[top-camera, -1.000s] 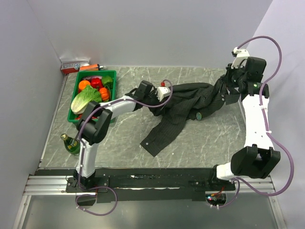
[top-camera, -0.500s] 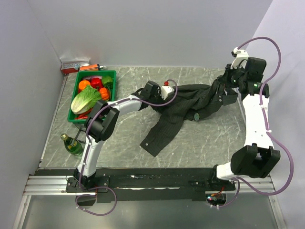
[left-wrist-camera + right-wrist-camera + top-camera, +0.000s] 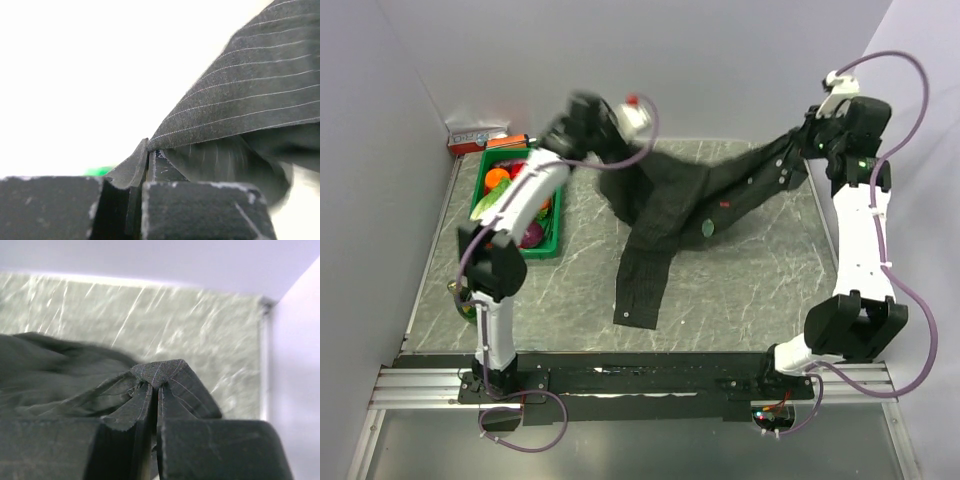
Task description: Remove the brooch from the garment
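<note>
The garment [image 3: 670,205], dark and pinstriped, hangs stretched between both grippers above the marble table, one sleeve trailing down to the table. The brooch [image 3: 724,204] is the small green oval on the cloth, near its middle. My left gripper [image 3: 608,160] is raised at the back left, blurred, and shut on the cloth's left edge. In the left wrist view the left gripper [image 3: 148,147] pinches the garment [image 3: 250,100]. My right gripper [image 3: 807,140] holds the right end high up. In the right wrist view the right gripper [image 3: 156,382] is shut on a fold of the garment [image 3: 50,370].
A green crate [image 3: 556,225] of vegetables stands at the back left under the left arm. A green bottle [image 3: 463,300] stands by the left arm's lower link. A red box [image 3: 475,138] sits in the back left corner. The brooch [image 3: 707,228] shows on the cloth.
My left gripper shut on the cloth, then swung up and back to the left, pulling the garment taut. The right gripper rose a little, and the sleeve slid left on the table.
</note>
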### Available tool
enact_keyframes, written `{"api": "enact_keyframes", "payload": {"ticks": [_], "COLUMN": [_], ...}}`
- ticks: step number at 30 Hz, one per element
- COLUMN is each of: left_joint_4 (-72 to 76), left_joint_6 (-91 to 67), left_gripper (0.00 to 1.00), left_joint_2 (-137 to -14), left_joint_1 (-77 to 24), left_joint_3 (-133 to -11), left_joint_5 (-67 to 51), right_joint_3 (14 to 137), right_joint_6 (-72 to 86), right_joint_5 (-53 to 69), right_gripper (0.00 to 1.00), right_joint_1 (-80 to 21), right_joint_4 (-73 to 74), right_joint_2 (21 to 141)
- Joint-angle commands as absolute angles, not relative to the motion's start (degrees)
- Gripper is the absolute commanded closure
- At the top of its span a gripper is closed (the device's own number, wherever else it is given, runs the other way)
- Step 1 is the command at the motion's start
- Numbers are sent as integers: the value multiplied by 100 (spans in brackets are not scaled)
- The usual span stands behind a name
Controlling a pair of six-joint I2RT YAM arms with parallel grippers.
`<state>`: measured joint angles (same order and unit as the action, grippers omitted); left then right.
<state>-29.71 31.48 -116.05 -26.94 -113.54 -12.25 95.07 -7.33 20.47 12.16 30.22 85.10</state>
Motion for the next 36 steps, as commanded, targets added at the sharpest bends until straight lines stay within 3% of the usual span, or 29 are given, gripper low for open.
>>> {"api": "enact_keyframes", "payload": {"ticks": [1, 6, 11, 14, 19, 31, 33, 35, 36], "left_joint_4": [-4005, -4798, -5606, -5468, -5476, -4861, -4799, -4799, -4790], "left_joint_6": [5042, 6205, 5468, 5002, 4221, 4369, 4272, 4053, 3956], "left_gripper": [99, 99, 99, 99, 99, 99, 99, 99, 99], "left_joint_2": [-10943, -10277, -9397, -8668, -8253, -9693, -10035, -10238, -10387], "left_joint_1": [-2418, -2408, -2715, -2944, -3243, -3164, -3103, -3094, -3094], "left_joint_3": [-12602, -11965, -11155, -10022, -9273, -8359, -8437, -8595, -8805], "left_joint_5": [-1125, -572, -500, -677, -1175, -976, -1054, -1160, -1308], "right_joint_3": [10064, 9354, 7983, 6387, 5530, 4984, 5036, 5263, 5343], "right_joint_6": [-984, -774, -1010, -1309, -1327, -1687, -1845, -2108, -2205], "right_joint_5": [1407, 1562, 2292, 2505, 3109, 3199, 3164, 3147, 3042], "right_gripper": [100, 100, 100, 100, 100, 100, 76, 59, 55], "right_joint_1": [1274, 1502, 1836, 1942, 1951, 1951, 1951, 1951, 1960], "right_joint_4": [2391, 2049, 2100, 1934, 2653, 3419, 3480, 3638, 3734], "right_joint_2": [7859, 7270, 6286, 5565, 4905, 6230, 6485, 6583, 6574]}}
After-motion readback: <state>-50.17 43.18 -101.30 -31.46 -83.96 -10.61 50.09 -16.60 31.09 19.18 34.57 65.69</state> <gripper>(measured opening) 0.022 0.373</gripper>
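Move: Each hand already pinches one end of the raised garment. The left is bound for the table some 17 cm back, 7 cm left and 21 cm below it, the right for the table about 15 cm back, 2 cm left and 33 cm below. The brooch hangs about 17 cm back, 20 cm right of the left hand and 12 cm below it; the green crate lies 8 cm back, 21 cm left, 18 cm lower. Both hands fling the garment up, the left rising about 15 cm and drifting left, the right about 9 cm, with their fingertips tipping upward, then sweep back towards the robot while lowering it to the table. The left comes down beside the crate and keeps its pinch, while the right sinks some 30 cm from its peak, tips its fingers down about 40 degrees and at the very end starts to open around the cloth. ##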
